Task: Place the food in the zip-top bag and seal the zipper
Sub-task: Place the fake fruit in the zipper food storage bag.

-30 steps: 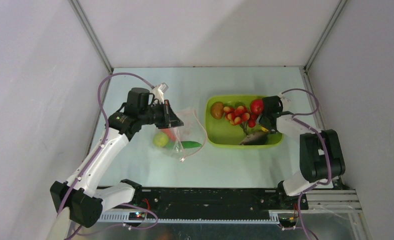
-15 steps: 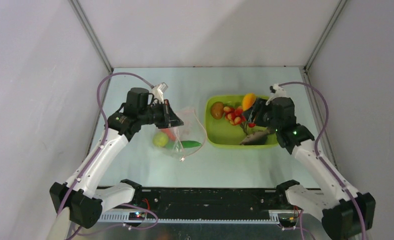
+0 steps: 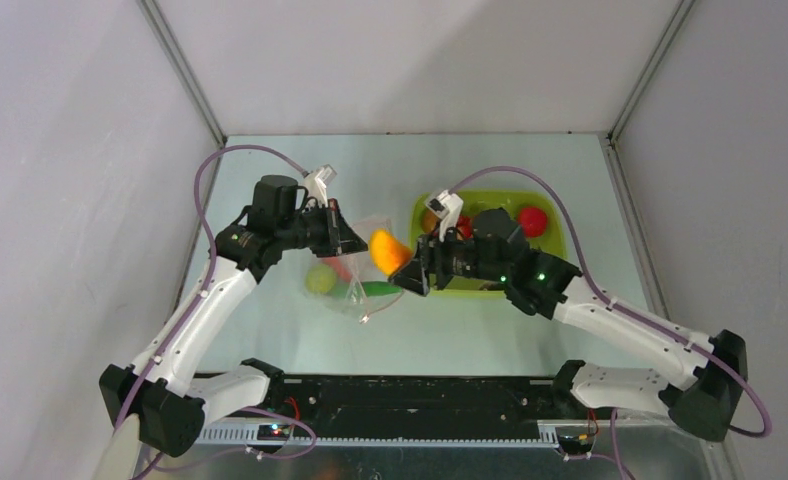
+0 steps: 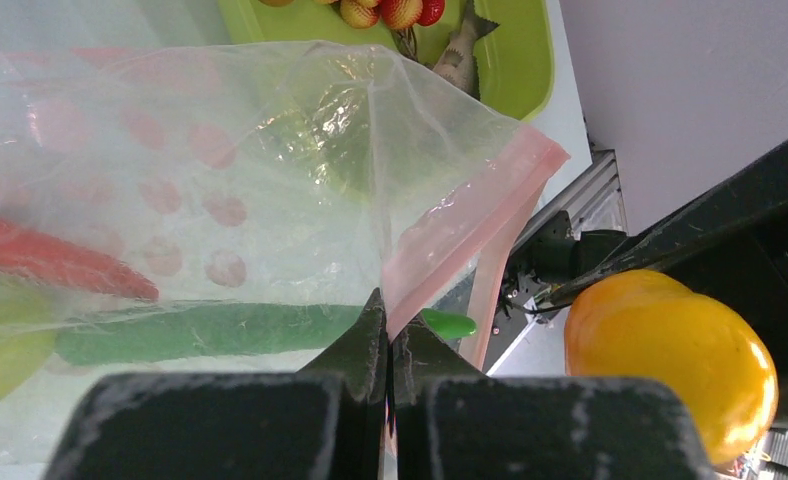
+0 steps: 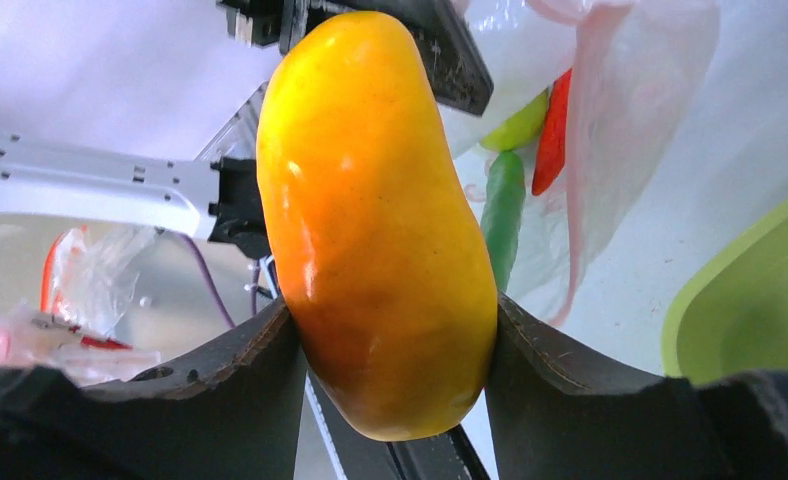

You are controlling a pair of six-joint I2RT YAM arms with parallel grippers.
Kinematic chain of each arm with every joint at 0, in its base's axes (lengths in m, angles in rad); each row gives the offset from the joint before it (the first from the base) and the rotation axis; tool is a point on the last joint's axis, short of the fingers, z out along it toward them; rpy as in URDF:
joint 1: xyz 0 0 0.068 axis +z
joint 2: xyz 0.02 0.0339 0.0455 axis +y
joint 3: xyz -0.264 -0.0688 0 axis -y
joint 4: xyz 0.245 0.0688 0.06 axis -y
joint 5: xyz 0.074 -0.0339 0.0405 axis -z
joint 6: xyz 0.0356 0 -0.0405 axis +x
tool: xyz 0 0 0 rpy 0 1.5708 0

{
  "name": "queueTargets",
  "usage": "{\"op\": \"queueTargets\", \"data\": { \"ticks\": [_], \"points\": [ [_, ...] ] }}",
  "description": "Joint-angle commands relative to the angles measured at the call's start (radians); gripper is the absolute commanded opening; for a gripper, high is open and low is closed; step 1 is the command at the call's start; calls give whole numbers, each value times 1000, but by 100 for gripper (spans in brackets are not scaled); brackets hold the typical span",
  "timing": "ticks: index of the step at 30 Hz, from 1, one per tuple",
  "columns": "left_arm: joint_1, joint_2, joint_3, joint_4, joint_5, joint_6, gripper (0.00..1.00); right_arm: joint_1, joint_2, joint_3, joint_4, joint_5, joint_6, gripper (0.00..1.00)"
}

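Observation:
The clear zip-top bag (image 3: 375, 262) hangs over the table, and my left gripper (image 3: 353, 243) is shut on its mouth edge. The left wrist view shows the closed tips (image 4: 388, 312) pinching the film just beside the pinkish-red zipper (image 4: 470, 215). Inside the bag lie a lime (image 3: 320, 279), a long green pod (image 4: 200, 330) and a red piece (image 4: 60, 265). My right gripper (image 3: 404, 264) is shut on an orange-yellow piece (image 5: 375, 230), held in the air right beside the bag's mouth (image 5: 610, 120). The same piece (image 4: 670, 360) shows in the left wrist view.
The lime-green tub (image 3: 540, 282) stands at the right behind my right arm, with a red tomato (image 3: 533, 221) in it; the arm covers most of its contents. The black base rail (image 3: 410, 400) runs along the near edge.
My right arm lifted the orange-yellow piece out of the tub and swung left with it to the bag's mouth. The left arm and the bag have not moved.

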State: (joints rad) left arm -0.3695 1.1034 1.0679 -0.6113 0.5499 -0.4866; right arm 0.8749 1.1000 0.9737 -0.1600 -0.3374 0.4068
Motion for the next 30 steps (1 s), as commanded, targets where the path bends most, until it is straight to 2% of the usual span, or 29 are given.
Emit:
{"op": "queueTargets", "data": {
  "ticks": [1,9,12,15,19,22,30],
  "points": [
    [-4,-20,23,21,24,15,0,62,58,108,-19,209,50,30],
    [-5,-19,21,24,27,11,0,134,101,128,-59,417,180,33],
    [-3,-20,21,24,31,11,0,173,111,129,-67,462,212,41],
    [-5,-21,21,24,31,10,0,182,116,129,-84,537,270,42],
    [-3,-22,22,25,32,10,0,195,133,129,-102,614,356,51],
    [-4,-24,21,27,33,10,0,199,145,129,-103,651,419,54],
    [-4,-25,20,28,39,8,0,207,171,156,-43,668,433,57]
  ]
}}
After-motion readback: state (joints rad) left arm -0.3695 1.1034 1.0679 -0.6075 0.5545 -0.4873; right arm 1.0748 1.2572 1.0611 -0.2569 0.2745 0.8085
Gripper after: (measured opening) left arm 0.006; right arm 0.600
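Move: The right hand, holding the orange mango, has the bag's open mouth about 8 cm ahead, 3 cm left and 14 cm below. The green cucumber in the bag lies roughly 11 cm ahead, 7 left and 25 below; the green apple 12 ahead, 20 left, 24 below. The bin is 21 ahead, 19 right, 24 below. From the left hand, the mouth is 2 cm ahead, 6 right and 11 below. Right hand lowers the mango about 4 cm and forward-left towards the bag's mouth, turning some 30 degrees clockwise. ##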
